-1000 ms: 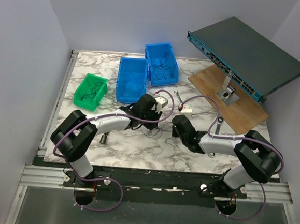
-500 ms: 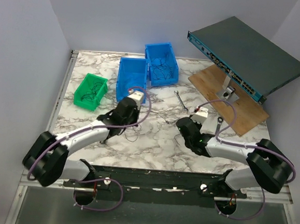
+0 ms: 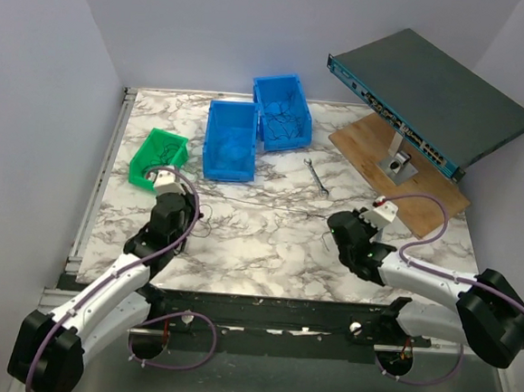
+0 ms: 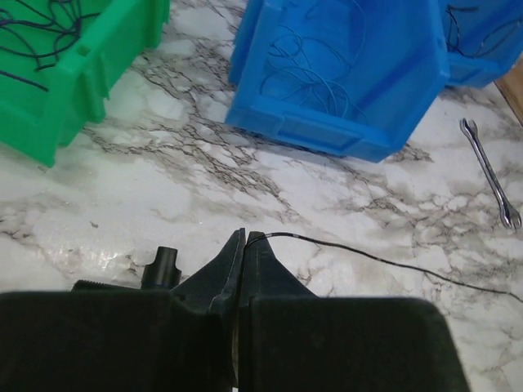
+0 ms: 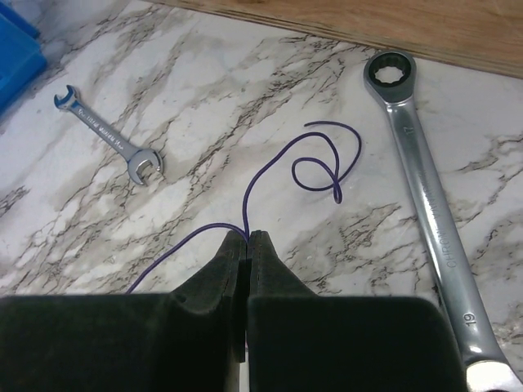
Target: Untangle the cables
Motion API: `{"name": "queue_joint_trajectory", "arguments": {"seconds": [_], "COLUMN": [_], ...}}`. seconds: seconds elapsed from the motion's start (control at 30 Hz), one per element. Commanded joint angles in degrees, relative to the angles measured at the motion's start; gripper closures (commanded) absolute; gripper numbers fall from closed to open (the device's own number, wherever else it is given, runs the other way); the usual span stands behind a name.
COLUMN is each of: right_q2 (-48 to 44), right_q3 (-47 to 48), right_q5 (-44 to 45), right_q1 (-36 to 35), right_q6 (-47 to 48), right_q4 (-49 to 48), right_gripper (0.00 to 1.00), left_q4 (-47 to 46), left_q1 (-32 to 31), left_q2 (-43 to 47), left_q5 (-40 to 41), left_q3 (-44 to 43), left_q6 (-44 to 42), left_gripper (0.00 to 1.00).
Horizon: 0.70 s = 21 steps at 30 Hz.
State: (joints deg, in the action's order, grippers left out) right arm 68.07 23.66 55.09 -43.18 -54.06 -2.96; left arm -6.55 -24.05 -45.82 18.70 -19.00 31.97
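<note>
Two of the cables are stretched apart on the marble table. My left gripper (image 3: 192,212) (image 4: 243,237) is shut on a thin black cable (image 4: 368,255), which runs off to the right across the table (image 3: 279,208). Over at the right, my right gripper (image 3: 334,223) (image 5: 247,237) is shut on a thin blue-purple cable (image 5: 270,167). That cable curls into a small loop ahead of the jaws and trails back to the left. Both pairs of jaws are pressed together at their tips.
A green bin (image 3: 159,158) and two blue bins (image 3: 229,139) (image 3: 282,111) hold more thin wires at the back left. A small wrench (image 3: 316,176) and a ratchet wrench (image 5: 425,188) lie on the table. A network switch (image 3: 429,96) stands on a wooden board (image 3: 400,175).
Both arms have drawn back from the table's middle, the left one to the left and the right one to the right. The left gripper has shut on the black cable.
</note>
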Motion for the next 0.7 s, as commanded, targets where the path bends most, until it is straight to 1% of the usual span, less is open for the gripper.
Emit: {"name": "queue_joint_trajectory", "arguments": {"seconds": [0.0, 0.03, 0.2, 0.3, 0.37, 0.47, 0.57, 0.67], "right_q2": [-1.3, -2.0, -7.8, -11.9, -13.4, -13.2, -11.6, -11.0], "right_q3": [-0.2, -0.3, -2.6, -4.2, -5.3, -6.1, -4.8, -3.7], "right_q5": [6.7, 7.5, 13.5, 14.4, 13.0, 10.7, 8.8, 5.8], "right_q1": [0.5, 0.6, 1.2, 1.3, 1.4, 1.4, 1.3, 1.3], "right_q6": [-5.4, -6.9, -18.4, -20.5, -17.8, -11.3, -8.6, -2.8], "right_q4": [5.7, 6.9, 14.6, 15.9, 13.1, 7.6, 7.2, 4.2], "right_gripper": [0.99, 1.00, 0.99, 0.99, 0.99, 0.99, 0.99, 0.99], "left_q4": [6.4, 8.0, 10.2, 10.2, 6.9, 1.0, -2.8, -4.4], "left_q1": [0.7, 1.0, 2.0, 2.0, 2.0, 2.0, 2.0, 2.0], "left_q2": [5.4, 6.8, 14.2, 15.4, 15.4, 15.0, 14.7, 14.4], "left_q5": [14.9, 16.8, 21.9, 22.7, 19.0, 12.7, 6.2, 0.9], "left_q3": [-0.1, 0.7, 4.0, 4.5, 5.2, 6.4, 6.6, 6.6], "left_q6": [8.1, 9.6, 14.1, 14.3, 11.3, 8.1, 4.1, 1.2], "left_gripper": [1.00, 1.00, 1.00, 1.00, 1.00, 1.00, 1.00, 1.00]}}
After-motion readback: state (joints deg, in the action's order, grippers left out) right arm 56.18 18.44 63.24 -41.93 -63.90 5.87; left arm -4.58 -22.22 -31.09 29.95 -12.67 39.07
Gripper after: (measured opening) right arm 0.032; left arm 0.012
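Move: The dark cable span, its meeting with the purple cable apparently near its right end, lies about 33 cm to the left hand's right and 11 cm to the right hand's left, level ahead with both. From the left hand, the green bin stands some 15 cm ahead and 12 left, the blue bin 23 ahead and 8 right, and the black tool 3 back and 3 left. From the right hand, the large wrench lies about 6 cm right, level ahead; the small wrench 15 ahead and 14 left. Table things lie some 8–12 cm below the hands. The strung-out cables are drawn apart from both ends, each still pinched in shut fingers. The left hand pulls about 7 cm left, turning counter-clockwise some 20 degrees and edging back and up, then eases 2 cm rightward; the right hand draws about 5 cm right towards the large wrench and half as far back, turning slightly clockwise, then all but stops. ##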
